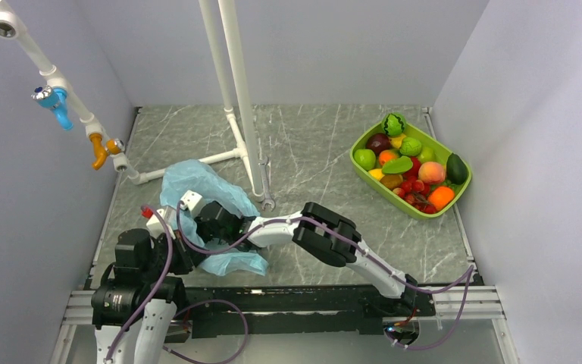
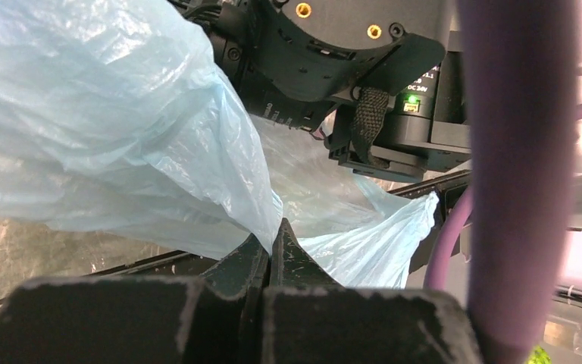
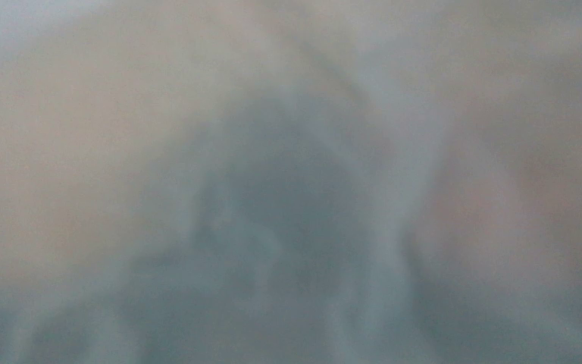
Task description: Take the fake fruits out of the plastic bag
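Note:
The light-blue plastic bag [image 1: 197,182] lies crumpled at the near left of the table. My left gripper [image 2: 273,231] is shut on a fold of the plastic bag [image 2: 121,114], pinching its thin film between the fingertips. My right arm [image 1: 326,231] reaches leftward, and its gripper end is buried in the bag's mouth, so its jaws are hidden. The right wrist view is only a grey-blue blur of film. Several fake fruits [image 1: 409,163] fill a lime-green tray, among them a striped melon [image 1: 394,123] and a flat green oval [image 1: 398,164]. No fruit shows inside the bag.
The lime-green tray [image 1: 383,189] sits at the back right near the wall. A white pipe stand [image 1: 242,98] rises behind the bag. A slanted pipe with a blue tap [image 1: 61,106] and an orange tap [image 1: 100,150] runs along the left wall.

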Available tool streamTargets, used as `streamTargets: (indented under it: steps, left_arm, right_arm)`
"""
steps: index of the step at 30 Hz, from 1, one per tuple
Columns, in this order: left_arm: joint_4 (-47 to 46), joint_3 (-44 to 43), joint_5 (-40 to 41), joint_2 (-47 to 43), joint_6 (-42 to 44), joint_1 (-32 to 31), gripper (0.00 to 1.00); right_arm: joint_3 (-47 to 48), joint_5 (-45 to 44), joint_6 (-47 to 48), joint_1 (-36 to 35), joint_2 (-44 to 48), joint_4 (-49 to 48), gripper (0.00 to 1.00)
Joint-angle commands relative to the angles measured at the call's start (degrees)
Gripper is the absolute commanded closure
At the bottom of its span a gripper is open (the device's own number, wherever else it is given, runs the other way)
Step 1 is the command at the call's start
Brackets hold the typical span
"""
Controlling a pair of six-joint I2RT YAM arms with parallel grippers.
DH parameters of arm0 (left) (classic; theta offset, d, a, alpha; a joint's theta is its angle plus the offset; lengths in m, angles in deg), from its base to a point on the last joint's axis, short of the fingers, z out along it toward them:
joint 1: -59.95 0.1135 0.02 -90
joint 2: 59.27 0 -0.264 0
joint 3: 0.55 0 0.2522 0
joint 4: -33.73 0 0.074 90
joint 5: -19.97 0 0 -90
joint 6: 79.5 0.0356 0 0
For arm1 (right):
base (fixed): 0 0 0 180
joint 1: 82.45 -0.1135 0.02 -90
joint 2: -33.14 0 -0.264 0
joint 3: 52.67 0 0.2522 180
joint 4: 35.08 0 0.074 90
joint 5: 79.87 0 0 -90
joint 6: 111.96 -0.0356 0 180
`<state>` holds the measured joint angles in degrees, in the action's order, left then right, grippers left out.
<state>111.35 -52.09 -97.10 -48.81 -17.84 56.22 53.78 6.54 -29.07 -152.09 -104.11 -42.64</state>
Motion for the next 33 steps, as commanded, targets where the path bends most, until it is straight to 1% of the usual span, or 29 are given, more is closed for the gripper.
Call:
streamTargets:
  steps: [1, 6, 10, 12, 20, 22, 28, 31, 33]
  left_arm:
    - [1.07, -0.06, 0.72, -1.29, 0.27, -0.14, 1.00]
    - [2.40, 0.16, 2.51, -1.91, 1.04, -0.14, 1.00]
    - [3.80, 0.18, 4.57, -2.28, 2.39, -0.14, 1.00]
    - [4.51, 0.08, 5.36, -2.20, 2.94, -0.14, 1.00]
    - [5.77, 0.08, 6.90, -2.50, 3.79, -0.14, 1.00]
    - [5.88, -0.08, 7.17, -2.88, 3.70, -0.14, 1.00]
    - [5.89, -1.15, 8.87, -3.48, 3.17, -0.14, 1.00]
    - [4.86, -2.18, 9.93, -3.62, 2.62, -0.14, 1.00]
    - [5.24, -4.30, 13.31, -3.67, 1.85, -0.14, 1.00]
  right_arm:
    - [-3.01, -2.57, -0.19, 0.68, 4.96, -2.30, 0.43]
    - [-5.86, -5.03, -0.03, 1.47, 10.51, -3.05, 0.70]
    - [-10.84, -8.22, 0.38, 2.69, 16.05, -4.73, 0.85]
    - [-13.20, -9.11, 0.26, 2.99, 18.47, -5.53, 0.88]
    - [-21.33, -10.28, 0.35, 3.12, 25.55, -7.83, 0.92]
    - [-22.35, -9.80, 0.14, 3.12, 26.66, -7.77, 0.93]
    - [-27.02, -7.10, -1.05, 2.83, 29.45, -6.04, 1.00]
    - [-30.18, -5.72, -1.40, 1.98, 32.16, -4.38, 1.00]
    - [-32.66, -5.57, -1.86, 1.42, 35.28, -4.28, 1.00]
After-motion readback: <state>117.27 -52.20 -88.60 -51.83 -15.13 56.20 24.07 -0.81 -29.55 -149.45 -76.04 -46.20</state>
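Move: The fruit my closing right fingers are after is hidden in the plastic bag, as far as I can judge right at the fingertips, close above the table. From my right hand, the pipe foot stands some 21 cm right and 6 cm ahead, the wrench about 23 cm right and 8 cm ahead, and the orange brush 20 cm right and 5 cm back. From my left hand, the fruit lies roughly 12 cm ahead, 8 cm left and 14 cm below. Deep in the bag, I finish closing my right fingers until they settle short of shut, while I draw that hand about 12 cm to the right, back towards the pipe foot and the brush. It lifts some 10 cm on the way, then sinks 2 or 3 cm. My left fingers keep their pinch on the bag's edge, easing a couple of centimetres left and down. ##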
